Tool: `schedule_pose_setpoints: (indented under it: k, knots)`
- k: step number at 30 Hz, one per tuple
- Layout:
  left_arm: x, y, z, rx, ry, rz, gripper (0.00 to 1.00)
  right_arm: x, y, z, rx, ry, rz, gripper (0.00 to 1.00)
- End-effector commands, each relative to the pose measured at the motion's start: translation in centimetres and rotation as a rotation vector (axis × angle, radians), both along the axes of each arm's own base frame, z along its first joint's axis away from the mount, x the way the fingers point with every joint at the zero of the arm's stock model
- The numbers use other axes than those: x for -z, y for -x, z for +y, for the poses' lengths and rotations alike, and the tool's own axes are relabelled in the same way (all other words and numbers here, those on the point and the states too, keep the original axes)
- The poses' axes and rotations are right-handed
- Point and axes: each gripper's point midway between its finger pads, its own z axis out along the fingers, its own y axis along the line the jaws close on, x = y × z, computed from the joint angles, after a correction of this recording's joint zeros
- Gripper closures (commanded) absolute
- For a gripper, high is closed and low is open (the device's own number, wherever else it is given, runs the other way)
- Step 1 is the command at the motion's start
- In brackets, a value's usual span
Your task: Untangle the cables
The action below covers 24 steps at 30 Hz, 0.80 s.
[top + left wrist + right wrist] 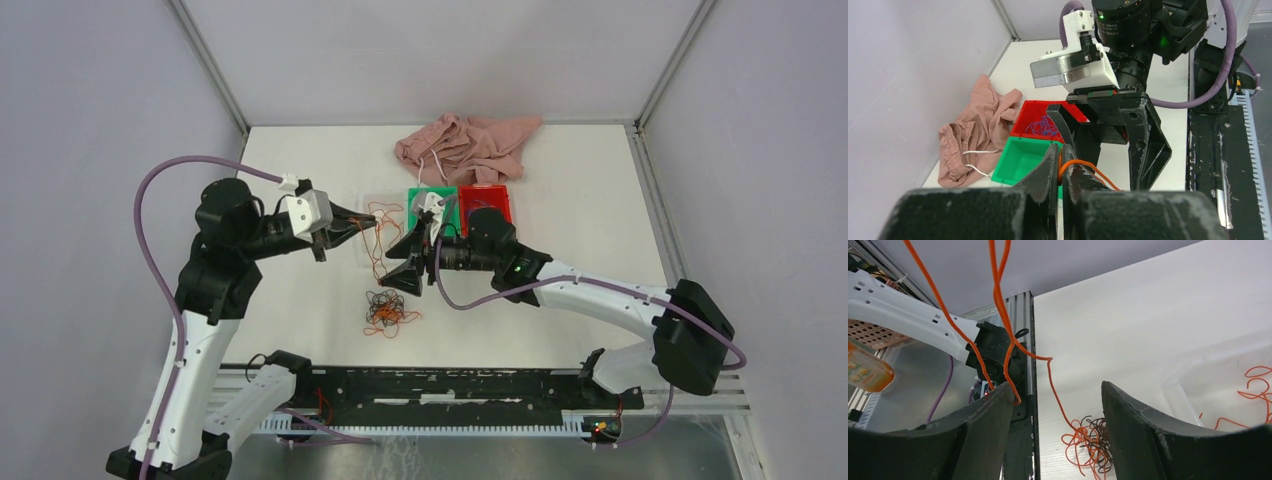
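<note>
A tangle of orange and dark brown cables [385, 312] lies on the table's near middle. My left gripper [362, 222] hangs above it, shut on an orange cable [1079, 165] whose strands [998, 300] drop toward the tangle [1090, 437]. My right gripper [408, 265] faces the left one from the right with its jaws wide apart. In the right wrist view the open gripper [1058, 386] has nothing clamped, and one orange loop rests against its left finger [993, 410]. The left gripper [1063, 157] pinches the cable at its tips.
A clear tray [1188, 385] holding loose orange cables [1258, 390] sits beyond the tangle. To the right of it stand a green bin [432, 196] and a red bin [487, 200] with blue-purple cables [1044, 126]. A pink cloth [465, 148] lies at the back.
</note>
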Motion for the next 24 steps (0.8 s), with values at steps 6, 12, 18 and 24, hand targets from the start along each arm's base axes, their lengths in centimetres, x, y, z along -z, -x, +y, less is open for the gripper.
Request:
schedule_pose_setpoints:
  k: [6, 12, 18, 24]
  knots:
    - [-7.1, 0.7, 0.2, -0.012, 0.103, -0.192, 0.97, -0.2, -0.1, 2.0, -0.052, -0.096, -0.005, 0.33]
    - [-5.8, 1.0, 0.6, -0.035, 0.091, -0.206, 0.97, -3.4, -1.9, -0.8, 0.129, -0.201, 0.04, 0.32]
    - [-4.6, 1.0, 0.7, -0.044, 0.084, -0.184, 0.97, -7.8, -1.3, -3.1, 0.149, -0.341, 0.03, 0.3]
    - [-4.5, 0.5, 0.9, -0.066, 0.074, -0.194, 0.97, -8.8, -1.6, -5.2, 0.182, -0.427, 0.058, 0.29]
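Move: The left hand holds the orange cable; its hanging strand passes about 3 cm back and 2 cm left of the open right hand, roughly level with it, and about 4 cm back and 13 cm below the left hand. The tangle lies on the table some 25 cm below the right hand, 2 cm back and 2 cm left. The clear bin sits about 16 cm ahead of the right hand and 3 cm left, the green bin 16 cm ahead and 7 cm right, both 24 cm down. Still open, the right hand lifts the draped orange strand about 6 cm, finally swinging right; the left, gripping, rises 4 cm. ##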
